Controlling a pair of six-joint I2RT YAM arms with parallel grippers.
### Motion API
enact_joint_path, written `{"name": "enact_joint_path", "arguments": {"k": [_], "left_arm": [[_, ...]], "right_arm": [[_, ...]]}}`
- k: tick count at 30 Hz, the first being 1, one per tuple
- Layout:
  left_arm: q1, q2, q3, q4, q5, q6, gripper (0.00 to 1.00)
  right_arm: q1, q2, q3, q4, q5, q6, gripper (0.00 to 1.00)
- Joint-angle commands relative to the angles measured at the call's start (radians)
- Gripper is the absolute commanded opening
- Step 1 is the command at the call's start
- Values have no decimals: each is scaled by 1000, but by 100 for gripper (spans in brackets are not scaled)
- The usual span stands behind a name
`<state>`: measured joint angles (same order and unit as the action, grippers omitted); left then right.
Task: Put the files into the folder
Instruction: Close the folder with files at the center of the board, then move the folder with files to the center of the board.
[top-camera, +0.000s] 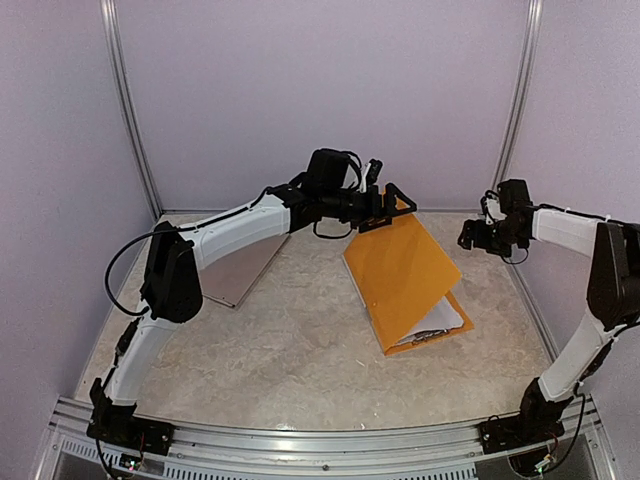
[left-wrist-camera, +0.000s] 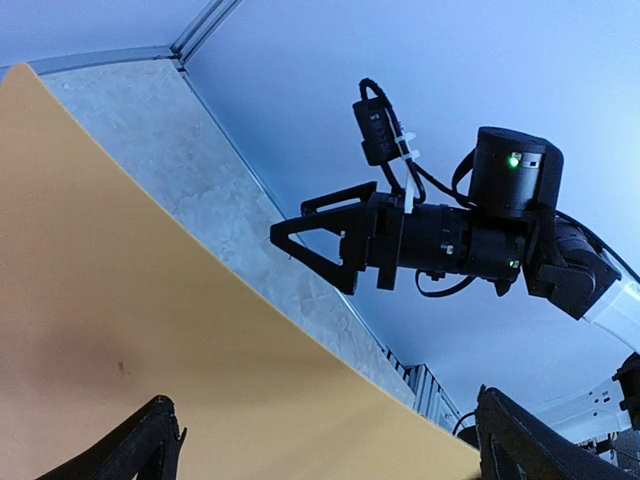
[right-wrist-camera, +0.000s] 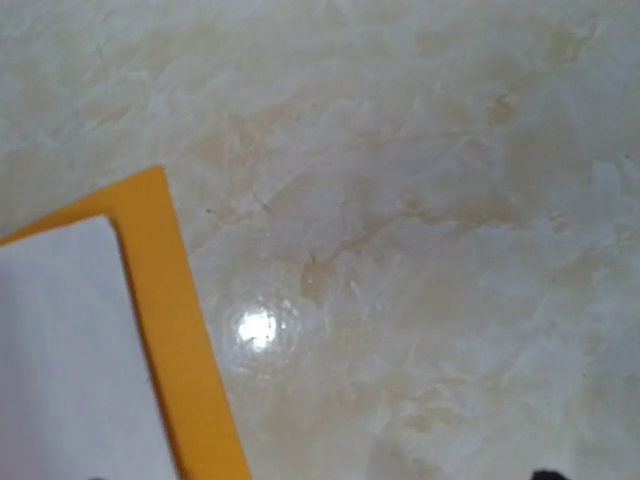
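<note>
The orange folder (top-camera: 400, 265) lies right of the table's middle with its cover raised at a slant. The files (top-camera: 441, 322) are white sheets on its lower leaf, showing at the near right corner under the cover. My left gripper (top-camera: 385, 205) is open at the cover's far upper edge. In the left wrist view the orange cover (left-wrist-camera: 150, 330) fills the space between its wide-apart fingers (left-wrist-camera: 150, 445). My right gripper (top-camera: 474, 236) hangs open in the air to the right of the folder, holding nothing. Below it, the right wrist view shows a folder corner (right-wrist-camera: 170, 300) and white sheet (right-wrist-camera: 60, 350).
A flat grey board (top-camera: 243, 270) lies on the marbled table (top-camera: 300, 350) under the left arm. Pale walls with metal corner posts (top-camera: 130, 110) enclose the back and sides. The right arm's gripper (left-wrist-camera: 320, 240) shows in the left wrist view, above the cover.
</note>
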<state>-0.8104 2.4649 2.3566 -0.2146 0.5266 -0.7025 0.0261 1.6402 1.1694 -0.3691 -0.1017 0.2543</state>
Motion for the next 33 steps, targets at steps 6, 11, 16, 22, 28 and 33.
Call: {"name": "enact_joint_path", "arguments": {"k": [6,11,16,22,28,33], "left_arm": [[-1,-34,39,-38,64,17,99],[-1,-127,-129,-30,23,31,99],[2,-309,-426,-34,-150,75,99],[21,-520,-710,-103,-334,79,99],[62,-656,-933,-121,-359,17,99],[63,-748,-1065,-112,-426,-42,99]], "right_arm": [[19,-12,-19,-1,-38,-3,89],[24,-31,-23,10,-46,-10,89],[35,11,-29,33,-108,-13,89],[73,81,-59,75,-138,-3,89],[86,88,-139,103,-139,1,89],[100,71,-252,150,-165,17,89]]}}
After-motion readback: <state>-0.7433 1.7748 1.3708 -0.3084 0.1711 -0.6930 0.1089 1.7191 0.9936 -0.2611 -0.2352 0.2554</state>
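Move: By the far corner of the folder's half-raised orange cover, the wide-open left hand has the cover's middle some 6 cm back, level left to right, and about 11 cm below; the folder's papers-filled body centres roughly 8 cm back, 5 cm right and 22 cm below. The pink folder lies some 45 cm left, level ahead. From the right hand the cover's middle is about 17 cm left and 8 cm back, at its own height; the body, 13 cm left, 10 cm back, 11 cm below. Hovering briefly at the raised cover, the left hand then sweeps some 19 cm left, sinking about 7 cm and drawing back a little, fingers staying wide open and swinging down and forward as it clears the folder. The right hand, also still open, edges left, then dips about 8 cm and draws back towards the folder's right edge; whether it touches can't be seen. ##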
